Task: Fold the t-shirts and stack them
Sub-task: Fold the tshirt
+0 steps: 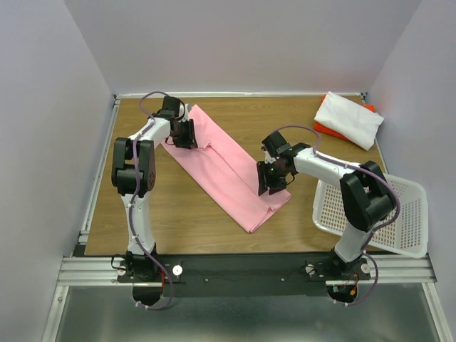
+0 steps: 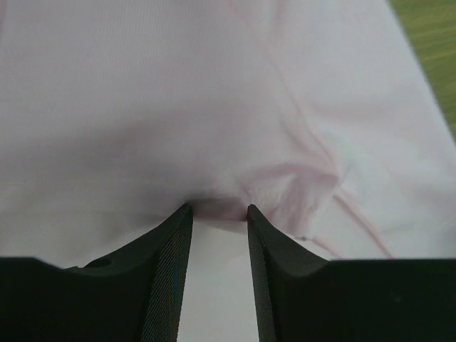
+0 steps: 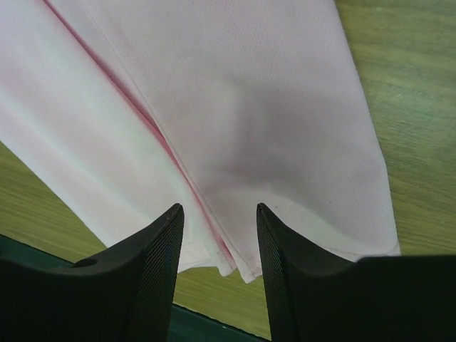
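Observation:
The pink t-shirt [image 1: 228, 167] lies as a long folded strip, running diagonally from the table's back left to its front middle. My left gripper [image 1: 187, 134] is at the strip's far end. In the left wrist view its jaws [image 2: 219, 208] stand apart, with the tips pressed on wrinkled pink cloth [image 2: 214, 107]. My right gripper [image 1: 269, 182] hovers over the near end. Its jaws [image 3: 219, 208] are open, straddling the layered hem of the pink t-shirt [image 3: 249, 107] without pinching it. A folded white t-shirt [image 1: 349, 117] rests on an orange-red t-shirt [image 1: 324, 130] at the back right.
A white perforated basket [image 1: 406, 214] sits at the right edge of the table, beside the right arm's elbow. Bare wooden table [image 3: 413, 107] shows to the right of the pink hem. White walls close in the back and both sides.

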Robot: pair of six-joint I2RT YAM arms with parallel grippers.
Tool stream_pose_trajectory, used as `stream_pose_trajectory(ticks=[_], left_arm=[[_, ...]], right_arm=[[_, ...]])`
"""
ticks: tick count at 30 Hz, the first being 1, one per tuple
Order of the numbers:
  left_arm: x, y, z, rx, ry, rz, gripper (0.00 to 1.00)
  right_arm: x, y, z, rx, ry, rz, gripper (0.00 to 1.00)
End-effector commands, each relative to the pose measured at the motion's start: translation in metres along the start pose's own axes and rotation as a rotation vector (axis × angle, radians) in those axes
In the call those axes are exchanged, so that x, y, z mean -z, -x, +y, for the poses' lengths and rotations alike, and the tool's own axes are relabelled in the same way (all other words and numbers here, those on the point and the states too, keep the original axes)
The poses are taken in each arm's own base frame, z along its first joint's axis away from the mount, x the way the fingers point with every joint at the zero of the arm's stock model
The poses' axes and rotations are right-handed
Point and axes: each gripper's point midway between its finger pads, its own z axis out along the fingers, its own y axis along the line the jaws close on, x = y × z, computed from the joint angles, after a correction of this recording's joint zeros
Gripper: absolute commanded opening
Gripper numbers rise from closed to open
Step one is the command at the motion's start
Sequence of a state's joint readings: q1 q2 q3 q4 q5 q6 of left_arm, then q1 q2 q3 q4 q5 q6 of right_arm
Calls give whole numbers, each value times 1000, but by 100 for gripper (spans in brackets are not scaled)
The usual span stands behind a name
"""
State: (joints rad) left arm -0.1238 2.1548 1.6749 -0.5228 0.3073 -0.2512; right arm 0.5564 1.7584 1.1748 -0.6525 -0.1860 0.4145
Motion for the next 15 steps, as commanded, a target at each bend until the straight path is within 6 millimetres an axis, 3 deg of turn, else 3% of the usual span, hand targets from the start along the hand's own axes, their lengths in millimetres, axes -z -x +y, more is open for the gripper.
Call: stream_pose_trajectory(ticks=[1, 6, 10, 15], left_arm=[[4, -10, 5, 13, 3, -5, 45], [-14, -20, 12, 15, 6, 30, 45], [-29, -13, 11, -18, 0, 28, 45], [-44, 1, -7, -39, -44, 11, 45]], right_arm=[[-15, -29, -11, 44, -33, 88, 53], [-25, -42, -3, 73, -27, 118, 53], [-29, -46, 12, 92, -5, 127, 53], [-35, -54, 31, 115, 26, 150, 53]])
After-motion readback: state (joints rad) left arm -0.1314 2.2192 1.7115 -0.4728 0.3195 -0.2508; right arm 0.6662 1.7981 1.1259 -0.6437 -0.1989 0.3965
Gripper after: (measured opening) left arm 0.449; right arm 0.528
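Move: The folded pink t-shirt runs slantwise under both hands, a couple of centimetres below; its middle lies about 8 cm ahead and 15 cm left of the right hand. Its near end is some 7 cm back and 1 cm left of that hand; the white basket sits roughly 31 cm right and 7 cm back. From the left hand, the t-shirt's middle is some 12 cm right and 8 cm back. Down about 2.5 cm and back towards the t-shirt's near end goes the right hand, onto the cloth, then it drags the cloth on back and left with half-open fingers. The left hand dips back and down 1.5 cm onto the far part, then, staying low, slides forward some 3 cm and slightly right, the cloth going along; its opening stays unchanged. ##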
